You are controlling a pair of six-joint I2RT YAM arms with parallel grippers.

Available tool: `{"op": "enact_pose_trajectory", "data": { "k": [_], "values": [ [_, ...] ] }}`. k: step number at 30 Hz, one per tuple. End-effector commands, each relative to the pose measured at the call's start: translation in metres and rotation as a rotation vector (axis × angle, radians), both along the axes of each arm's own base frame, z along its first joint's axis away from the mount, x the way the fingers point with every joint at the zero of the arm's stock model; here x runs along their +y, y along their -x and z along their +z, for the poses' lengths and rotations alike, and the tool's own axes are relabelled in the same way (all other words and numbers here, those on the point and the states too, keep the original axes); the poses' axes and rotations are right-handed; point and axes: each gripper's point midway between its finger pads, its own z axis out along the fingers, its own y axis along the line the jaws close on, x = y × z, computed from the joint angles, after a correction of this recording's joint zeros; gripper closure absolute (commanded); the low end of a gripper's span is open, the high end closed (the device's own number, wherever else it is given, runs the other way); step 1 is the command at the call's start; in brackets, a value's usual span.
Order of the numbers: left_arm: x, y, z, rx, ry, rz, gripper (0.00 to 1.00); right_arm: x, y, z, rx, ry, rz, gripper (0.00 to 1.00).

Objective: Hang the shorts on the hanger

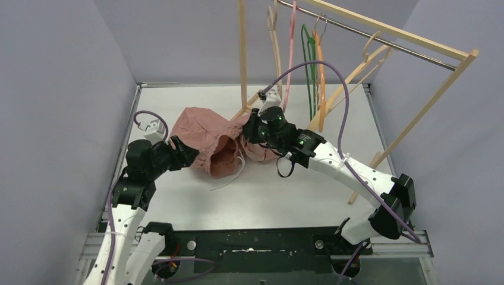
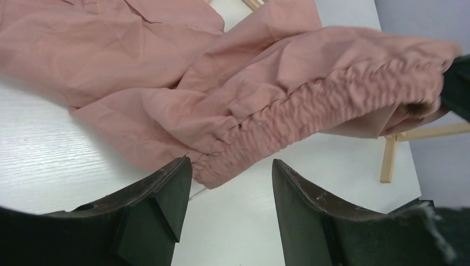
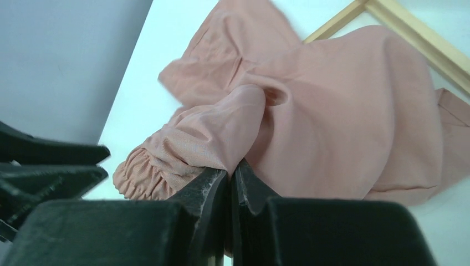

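Observation:
The dusty-pink shorts lie bunched on the white table, waistband lifted at the right, white drawstring trailing in front. My right gripper is shut on the waistband cloth and holds it up; in the right wrist view its jaws are pressed together on a fold of the shorts, with the gripper at the fold. My left gripper is open at the shorts' left edge; in the left wrist view it stands just short of the gathered waistband. The pink hanger hangs on the rack.
A wooden clothes rack stands at the back right with a beige hanger, a green hanger and an orange hanger. Its foot bars lie on the table beside the shorts. Grey walls close in both sides.

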Motion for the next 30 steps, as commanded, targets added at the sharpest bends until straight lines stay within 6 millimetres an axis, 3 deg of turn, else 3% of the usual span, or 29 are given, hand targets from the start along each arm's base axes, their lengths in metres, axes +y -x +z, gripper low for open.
{"op": "enact_pose_trajectory", "data": {
  "k": [1, 5, 9, 19, 30],
  "values": [
    [-0.019, -0.008, -0.005, -0.057, 0.064, -0.081, 0.46, -0.017, -0.021, 0.035, -0.022, -0.101, -0.125, 1.0],
    [-0.031, -0.014, -0.016, -0.094, 0.1, -0.088, 0.46, -0.014, -0.02, 0.032, -0.013, -0.108, -0.112, 1.0],
    [-0.044, -0.015, -0.032, -0.015, 0.189, -0.003, 0.45, -0.017, -0.023, 0.032, -0.02, -0.103, -0.132, 1.0],
    [-0.077, 0.007, -0.088, 0.131, 0.452, 0.171, 0.47, -0.022, -0.03, 0.028, -0.025, -0.077, -0.162, 1.0],
    [-0.073, -0.02, -0.109, -0.062, 0.464, 0.304, 0.45, -0.027, -0.029, 0.034, -0.037, -0.083, -0.175, 1.0]
  ]
}}
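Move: The shorts' waistband is held up at one end by the right hand, and its free lower corner hangs about 9 cm right of the left hand, 2 cm ahead and some 17 cm below. The pinched end is roughly 8 cm ahead, 19 cm right and 3 cm above the left hand; the drawstring tip lies about 4 cm nearer than the corner and 3 cm left of it, on the table. From the right hand the corner is some 6 cm back, 10 cm left and 20 cm below. Left hand, open, sinks about 16 cm and 8 right towards the shorts' hanging corner; right keeps its pinch. ##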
